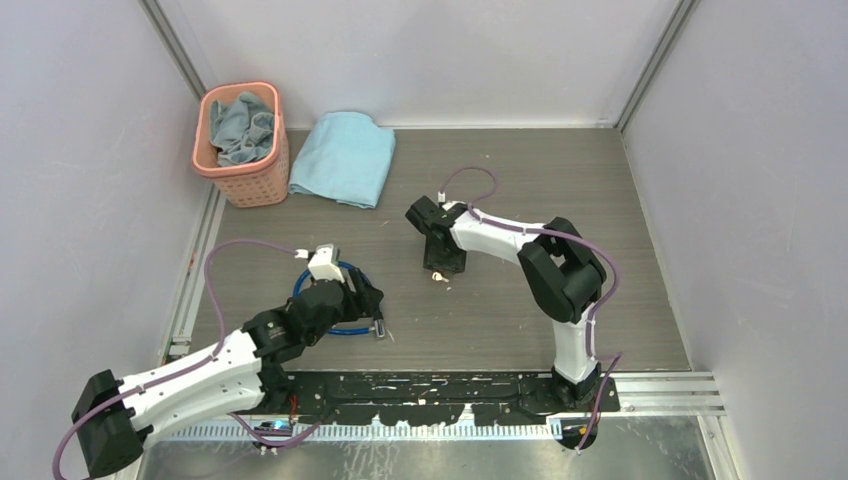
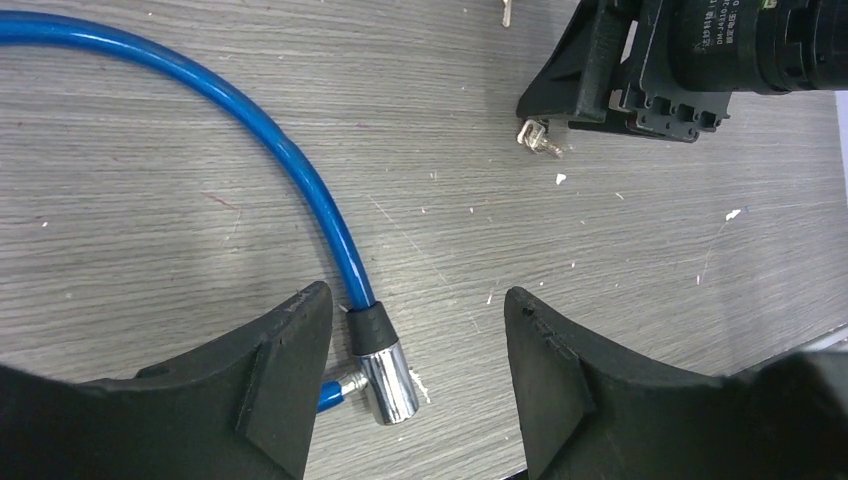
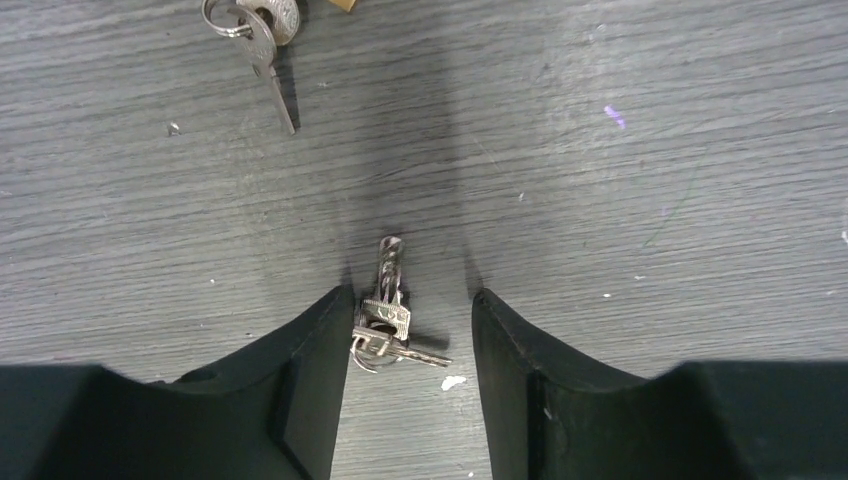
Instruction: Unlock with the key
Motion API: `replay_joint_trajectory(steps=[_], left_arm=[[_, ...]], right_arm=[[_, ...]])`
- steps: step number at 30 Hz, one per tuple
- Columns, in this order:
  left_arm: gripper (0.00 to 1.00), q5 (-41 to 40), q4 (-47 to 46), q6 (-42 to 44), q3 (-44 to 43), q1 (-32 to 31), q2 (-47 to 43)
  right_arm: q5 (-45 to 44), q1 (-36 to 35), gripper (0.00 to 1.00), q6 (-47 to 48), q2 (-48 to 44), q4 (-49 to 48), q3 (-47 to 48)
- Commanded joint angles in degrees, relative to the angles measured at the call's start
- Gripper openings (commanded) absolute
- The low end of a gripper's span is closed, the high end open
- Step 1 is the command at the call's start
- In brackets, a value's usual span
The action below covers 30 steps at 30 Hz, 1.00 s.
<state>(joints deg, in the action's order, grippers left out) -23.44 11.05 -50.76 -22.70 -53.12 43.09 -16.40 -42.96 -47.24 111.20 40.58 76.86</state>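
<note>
A small bunch of silvery keys [image 3: 392,318] on a ring lies on the table between my right gripper's [image 3: 412,300] open fingers, close to the left finger [image 3: 318,350]. From above, that gripper [image 1: 445,266] points down at the table's middle, the key bunch [image 1: 438,277] just below it. A second key [image 3: 268,45] on a ring lies farther off, beside a sliver of the brass padlock [image 3: 344,4]. My left gripper [image 2: 415,297] hangs open over the blue cable [image 2: 290,165]; the cable's silver end [image 2: 389,378] lies near its left finger.
A pink basket [image 1: 243,145] holding a cloth stands at the back left, with a folded light-blue towel [image 1: 345,157] beside it. The blue cable is coiled [image 1: 340,300] under my left arm. Walls enclose the table on three sides.
</note>
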Motion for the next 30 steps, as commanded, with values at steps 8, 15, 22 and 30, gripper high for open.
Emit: replay_joint_trajectory(steps=[8,15,22,30], left_arm=[[0.64,-0.78,-0.51,-0.38,1.49,0.37,-1.99],[0.64,-0.95,-0.41,-0.64,2.11,0.39,-2.65],[0.64,-0.20,-0.24,-0.74,2.07,0.34,-3.46],[0.63,1.78,-0.63,-0.65,1.44,0.39,-4.03]], right_arm=[[0.18,-1.29,0.36,-1.80,2.57,0.64,2.04],[1.39,-2.68,0.03,-1.38,1.91,-0.10,-0.33],[6.40,-2.88,0.01,6.44,-1.55,-8.82,-5.77],[12.30,-3.22,0.01,11.32,-8.22,-15.44,-9.67]])
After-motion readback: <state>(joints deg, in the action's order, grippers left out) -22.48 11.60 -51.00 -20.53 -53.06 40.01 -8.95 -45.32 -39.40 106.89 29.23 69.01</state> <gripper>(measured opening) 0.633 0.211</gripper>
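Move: The small key bunch to grip lies almost between the right fingertips, about 1 cm to the hand's left, 1 cm behind it and 1 cm below. The other keys lie some 7 cm ahead and 3 cm left of that hand, with the padlock about 9 cm ahead and 1 cm left. The blue cable lock's barrel is roughly 9 cm back and 12 cm left of it. From the left hand, the key bunch is about 8 cm ahead, 11 cm right and 10 cm below. Ease the right gripper about 1.5 cm left, low over the table, while closing the fingers until they pinch the key bunch. Keep the grip and pull the bunch back and to the left, away from the padlock, at nearly the same height, turning the hand some 10 degrees counter-clockwise. ##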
